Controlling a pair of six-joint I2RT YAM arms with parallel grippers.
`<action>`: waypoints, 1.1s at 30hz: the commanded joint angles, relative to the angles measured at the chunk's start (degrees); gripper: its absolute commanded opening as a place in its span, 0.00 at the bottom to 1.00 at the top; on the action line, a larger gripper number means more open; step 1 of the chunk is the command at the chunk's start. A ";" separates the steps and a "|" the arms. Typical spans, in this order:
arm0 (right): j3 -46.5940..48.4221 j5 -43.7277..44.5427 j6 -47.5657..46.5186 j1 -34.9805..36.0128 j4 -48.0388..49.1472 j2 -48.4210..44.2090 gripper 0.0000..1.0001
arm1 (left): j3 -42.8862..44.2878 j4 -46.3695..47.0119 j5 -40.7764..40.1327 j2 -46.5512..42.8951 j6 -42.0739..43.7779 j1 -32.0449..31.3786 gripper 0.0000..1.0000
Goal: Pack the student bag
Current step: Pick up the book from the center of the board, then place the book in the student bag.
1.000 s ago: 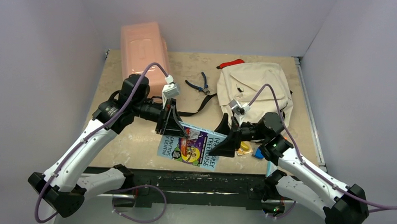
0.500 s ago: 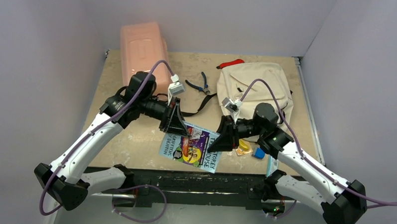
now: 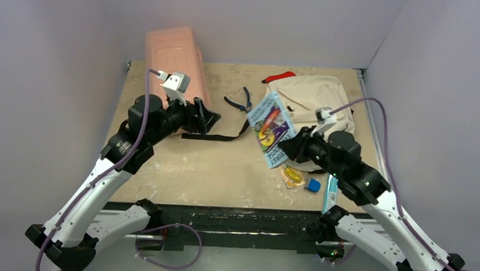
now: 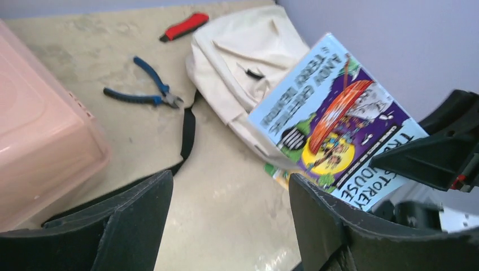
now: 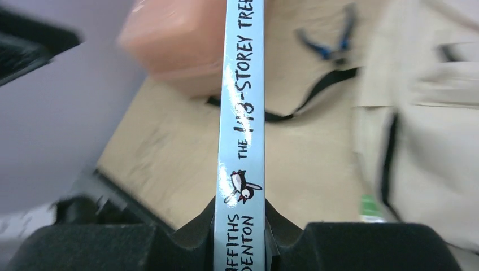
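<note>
The student bag [image 3: 314, 97], a cream fabric backpack, lies flat at the back right of the table, with a black strap [image 3: 216, 136] trailing to the left. My right gripper [image 3: 283, 150] is shut on a colourful paperback book [image 3: 271, 127] and holds it tilted in the air over the bag's left edge. The right wrist view shows the book's pale blue spine [image 5: 242, 113] clamped between the fingers [image 5: 242, 220]. My left gripper [image 3: 208, 117] is open and holds nothing, hovering beside the pink box. Its wrist view looks across to the book [image 4: 333, 130] and the bag [image 4: 243, 62].
A rigid pink box [image 3: 171, 55] stands at the back left. Blue-handled pliers [image 3: 240, 101] and a red utility knife [image 3: 280, 76] lie near the back. A yellow packet [image 3: 292, 175], a blue cube [image 3: 312, 185] and a teal stick [image 3: 330, 196] lie at the front right.
The left gripper let go of the book, opened and drew back up-left toward the pink box. The right gripper closed on the book and moved it toward the bag.
</note>
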 commanded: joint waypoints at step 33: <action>17.53 48.06 8.11 -0.17 -34.06 -26.90 0.00 | 26.40 36.34 -18.94 66.15 21.29 -33.49 0.75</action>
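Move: The left hand, empty and open, has the bag's middle some 34 cm to its right, 13 cm ahead and 30 cm below. The book, already in the right hand's grip, stands in between, about 20 cm to the left hand's right, level with it and 6 cm lower; the blue pliers lie 19 cm ahead, 12 cm right and 33 cm down. From the right hand, the bag's middle is about 18 cm ahead, 10 cm right and 25 cm below. The right hand keeps its pinch on the book and swings it quickly off to the right, some 24 cm, past the bag's near part, rising about 9 cm and sinking back a little, drawing back slightly and turning roughly 50 degrees clockwise. Behind it the left hand sweeps right about 34 cm and down some 20 cm to the bag's near end, edging forward at the finish with its wrist turned a little clockwise and its left side rolled up, fingers staying open; whether they touch the cloth can't be seen. ##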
